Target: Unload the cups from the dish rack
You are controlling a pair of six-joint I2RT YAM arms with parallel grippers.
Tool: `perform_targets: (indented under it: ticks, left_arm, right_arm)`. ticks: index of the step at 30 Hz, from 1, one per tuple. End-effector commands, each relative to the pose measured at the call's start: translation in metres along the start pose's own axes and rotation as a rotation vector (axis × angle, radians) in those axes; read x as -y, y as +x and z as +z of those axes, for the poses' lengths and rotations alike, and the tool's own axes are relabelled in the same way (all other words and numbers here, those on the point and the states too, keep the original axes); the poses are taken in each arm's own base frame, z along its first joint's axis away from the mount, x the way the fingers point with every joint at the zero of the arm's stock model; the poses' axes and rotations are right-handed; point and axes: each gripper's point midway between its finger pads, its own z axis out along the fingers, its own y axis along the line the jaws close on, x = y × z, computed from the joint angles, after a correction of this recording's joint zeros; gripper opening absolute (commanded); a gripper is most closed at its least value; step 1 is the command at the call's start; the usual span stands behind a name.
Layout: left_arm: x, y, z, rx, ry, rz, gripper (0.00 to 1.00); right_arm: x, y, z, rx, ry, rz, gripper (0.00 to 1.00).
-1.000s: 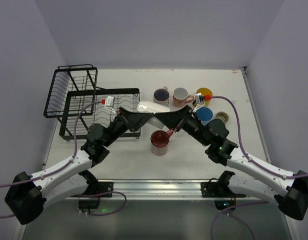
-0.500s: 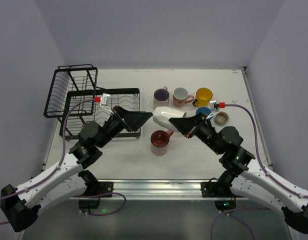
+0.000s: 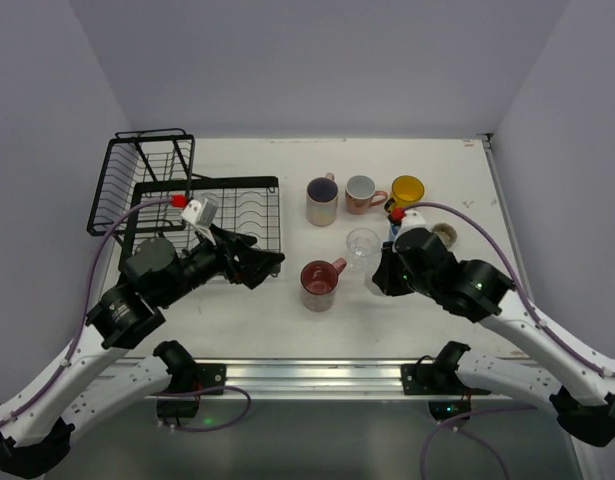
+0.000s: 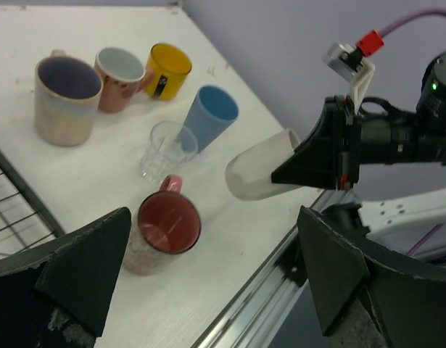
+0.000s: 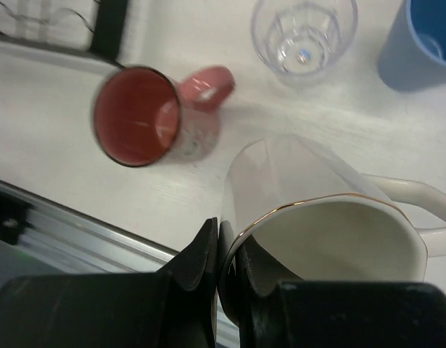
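My right gripper [image 5: 221, 225] is shut on the gold rim of a white cup [image 5: 324, 217], which hangs tilted above the table's front right, between a dark red mug [image 3: 319, 283] and a blue cup [image 4: 210, 116]. A clear glass [image 3: 362, 243] stands just beyond. From above, the right gripper [image 3: 385, 272] hides most of the white cup. My left gripper [image 3: 252, 262] is open and holds nothing, at the near right corner of the black dish rack [image 3: 147, 200]. No cup shows in the rack.
A beige mug [image 3: 322, 200], a pink mug [image 3: 361, 192] and a yellow mug [image 3: 407, 190] stand in a row at the back. A small beige cup [image 3: 445, 235] sits by the right arm. The metal rail [image 3: 307, 375] runs along the front edge.
Both grippers met at the white cup. The left one let go and drew back left toward the rack. The right one shut on the rim and carried the cup right and nearer.
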Motion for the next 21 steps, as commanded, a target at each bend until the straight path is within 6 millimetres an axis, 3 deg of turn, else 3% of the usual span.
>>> perform_targets:
  ticks: [1,9,21]
  left_arm:
    - [-0.011,0.025,-0.027,-0.147,-0.029,0.128,1.00]
    - [-0.037,0.038,-0.051,-0.162,-0.133,0.188,1.00]
    - [-0.056,0.046,-0.059,-0.137,-0.206,0.182,1.00]
  right_arm:
    - [0.017,0.017,0.010,-0.130,0.108,-0.126,0.00]
    - [0.018,0.038,0.058,-0.277,0.177,-0.198,0.00]
    - [0.020,0.064,0.096,-0.366,0.201,-0.215,0.01]
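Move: The right hand, with the white cup in its closed fingers, is over the bare patch meant for it: about 2 cm ahead, 1 cm to the right and 20 cm below. The red mug stands some 13 cm to the left and 2 cm ahead, the clear glass 12 cm ahead and 3 cm left, the blue cup 16 cm ahead and 7 cm right. From the empty left hand the patch is about 26 cm right, 2 cm ahead and 31 cm below. The right hand keeps its pinch on the white cup's wall and lowers it about 12 cm almost straight down towards the bare table between the red mug and the near edge of the clear glass's area, quickly at first and then easing off, while the wrist tips some 30 degrees so the fingers point more steeply down. Meanwhile the left hand, empty and wide open, sinks about 6 cm and draws off a similar distance to its left and slightly back, away from the red mug, its left side rolling up about 15 degrees. ##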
